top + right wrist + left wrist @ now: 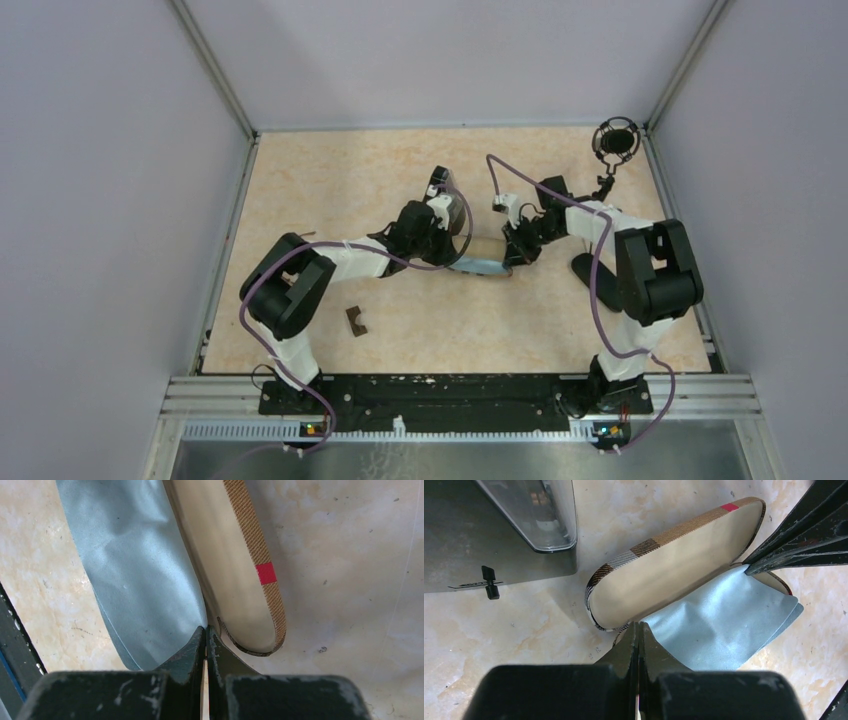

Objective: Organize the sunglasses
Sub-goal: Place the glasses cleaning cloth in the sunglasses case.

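The open plaid case (487, 252) lies mid-table, its cream-lined lid (674, 570) raised and a light blue cloth (724, 630) spread over its lower half. My left gripper (639, 625) is shut, its tips against the case's near end where lid and cloth meet. My right gripper (206, 628) is shut too, with its tips touching the other end between the cloth (140, 575) and the lid (230, 580). A small brown thing (355, 320), seemingly a notched flat block, lies alone near the left arm's base. No sunglasses show in the wrist views.
A dark grey object with a clear part (519, 535) stands just left of the case, beyond my left gripper (455, 260). A black round device on a stand (615, 140) occupies the far right corner. Metal rails (225, 250) edge the table.
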Controlling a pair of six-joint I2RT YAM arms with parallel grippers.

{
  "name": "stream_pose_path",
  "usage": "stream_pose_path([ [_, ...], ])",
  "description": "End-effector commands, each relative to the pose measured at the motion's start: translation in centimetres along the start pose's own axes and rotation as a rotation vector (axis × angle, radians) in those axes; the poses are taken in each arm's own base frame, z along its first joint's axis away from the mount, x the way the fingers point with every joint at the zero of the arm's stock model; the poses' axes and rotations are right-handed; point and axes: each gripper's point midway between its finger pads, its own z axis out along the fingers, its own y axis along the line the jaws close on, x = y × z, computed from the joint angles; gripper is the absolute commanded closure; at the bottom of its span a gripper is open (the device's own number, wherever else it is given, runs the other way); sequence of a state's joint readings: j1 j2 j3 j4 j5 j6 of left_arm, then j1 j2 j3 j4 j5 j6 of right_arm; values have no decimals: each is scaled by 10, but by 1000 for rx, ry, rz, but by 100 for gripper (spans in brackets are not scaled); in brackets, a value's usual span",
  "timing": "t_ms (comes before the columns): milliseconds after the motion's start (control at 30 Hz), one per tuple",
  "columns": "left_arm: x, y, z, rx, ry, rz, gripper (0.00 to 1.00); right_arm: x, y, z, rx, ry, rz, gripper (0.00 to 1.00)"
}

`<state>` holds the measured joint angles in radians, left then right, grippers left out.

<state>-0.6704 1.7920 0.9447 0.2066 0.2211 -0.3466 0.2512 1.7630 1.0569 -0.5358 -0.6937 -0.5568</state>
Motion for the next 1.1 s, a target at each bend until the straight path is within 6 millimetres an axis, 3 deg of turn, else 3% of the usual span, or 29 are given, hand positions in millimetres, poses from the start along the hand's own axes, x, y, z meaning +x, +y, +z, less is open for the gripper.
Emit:
stream_pose_path([
  [0,-17,-6,2,27,-34,-6,100,-22,-12,-4,22,-55,-49,100],
  [467,-21,-13,-2,47,-39,-12,99,-24,-17,-2,36,-54,-42,99],
  [600,-21,-12,-3,39,-28,-16,92,-25,-15,-6,41,-58,-46,88],
  [767,-30,-15,-13,31,-44,-17,76,-37,-7,-18,49,-90,-54,85],
  [1000,-62,-19,-50,-36,-115,15,58,-66,11,-50,80,-173,-78,73],
  [1067,-67,-8,-69,-129,-132,2,53,-72,18,-59,89,-196,-85,70],
])
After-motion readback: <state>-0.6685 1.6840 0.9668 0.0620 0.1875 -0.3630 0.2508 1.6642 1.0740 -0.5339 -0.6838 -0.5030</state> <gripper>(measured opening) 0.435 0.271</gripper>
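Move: Just below the fingers lies the open sunglasses case, with both hands holding the cleaning cloth at the ends of its hinge. From the left hand the near half, the tray, centres about 6 cm right, 2 cm back; the lid 6 cm right, 4 cm ahead; the black metronome roughly 11 cm ahead, 2 cm left. From the right hand the tray is about 7 cm left, 2 cm back, the lid 7 cm left, 4 cm ahead. Letting go of the cleaning cloth with both hands at the two ends of the tray: at first the left stays almost still while the right eases about 1 cm forward. Both then part their fingers, to just under half open on the left and about a quarter on the right, and lift away some 3 cm straight off the case, the left drifting about 1 cm left as it rises. ##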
